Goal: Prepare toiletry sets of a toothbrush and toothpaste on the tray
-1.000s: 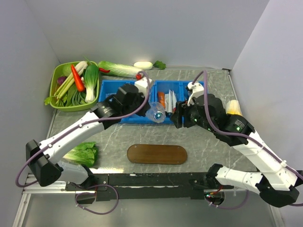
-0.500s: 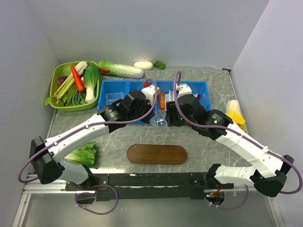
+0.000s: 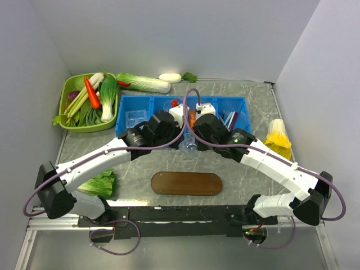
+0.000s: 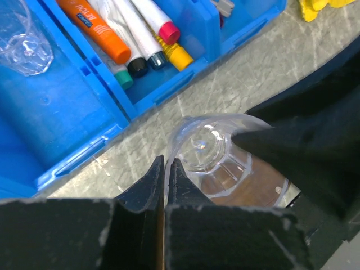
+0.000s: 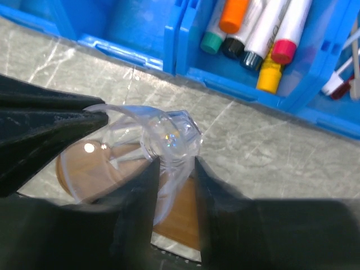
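A clear plastic cup (image 3: 190,144) hangs between both arms, above the table in front of the blue bins (image 3: 125,104). My left gripper (image 4: 165,161) is shut on the cup's rim (image 4: 214,157). My right gripper (image 5: 174,163) has its fingers closing on either side of the cup's rim. The brown wooden tray (image 3: 186,183) lies bare below, and shows under the cup (image 5: 183,216). White marker pens (image 5: 270,28) with coloured caps lie in a bin beside an orange tube (image 4: 93,25). Toothbrush handles (image 3: 230,119) lie in the right-hand compartment.
A second clear cup (image 4: 22,42) sits in the left bin. A green basket (image 3: 87,104) of vegetables stands at the far left, with a cabbage (image 3: 143,82) behind the bins. Lettuce (image 3: 100,183) lies near left and a yellow object (image 3: 278,138) at the right.
My right arm has swung left from the right bin to the cup and its jaws have narrowed around the cup's rim. The left gripper has carried the cup slightly nearer.
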Motion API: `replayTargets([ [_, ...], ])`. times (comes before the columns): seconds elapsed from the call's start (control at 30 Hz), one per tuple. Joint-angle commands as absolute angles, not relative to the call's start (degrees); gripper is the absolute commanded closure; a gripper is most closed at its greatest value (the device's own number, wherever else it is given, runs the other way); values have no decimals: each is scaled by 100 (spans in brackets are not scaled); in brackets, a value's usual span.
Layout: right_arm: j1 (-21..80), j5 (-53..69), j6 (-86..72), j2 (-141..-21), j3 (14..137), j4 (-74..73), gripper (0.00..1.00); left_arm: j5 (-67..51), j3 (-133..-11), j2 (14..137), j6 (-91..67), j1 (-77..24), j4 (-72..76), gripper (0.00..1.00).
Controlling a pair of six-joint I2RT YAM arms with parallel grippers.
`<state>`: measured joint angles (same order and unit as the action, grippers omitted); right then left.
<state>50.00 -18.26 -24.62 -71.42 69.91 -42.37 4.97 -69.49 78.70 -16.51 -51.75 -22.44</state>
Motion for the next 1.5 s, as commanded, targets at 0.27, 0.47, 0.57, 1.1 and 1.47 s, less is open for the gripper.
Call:
replayTargets([
  [0.27,4905,-1793,-2417,-6680,6662,-3841,100,598,-6672,7077,-1504,-5177,-1495,30],
  [0.47,4615,-1960,-2259,-6118,6504,-4332,100,203,-6066,6303,-1476,-4712,-1213,1],
  [0.57,4588,-1926,-2268,-5810,6381,-4798,100,-280,-5776,6074,-1800,-3913,-1169,1],
  [1.1,4649,-1177,-3216,-4983,5054,-5203,100,387,-5309,5124,-2153,-2364,-993,3],
  [1.47,4843,-1055,-3656,-4887,4501,-5107,100,246,-5344,5256,-2153,-2364,-1011,3],
])
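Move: The clear cup, its rim still pinched by the left hand, has its middle about 4 cm right of that hand and 4 cm below. From the right hand it lies some 4 cm left and 4 cm below. The tray's middle is about 12 cm back, 5 cm left and 20 cm below the right hand; the toothpaste tubes are roughly 12 cm ahead, 3 cm right and 19 cm below. Right pinches the cup, left opens and leaves leftward, right lowers cup back-right some 15 cm towards the tray. ##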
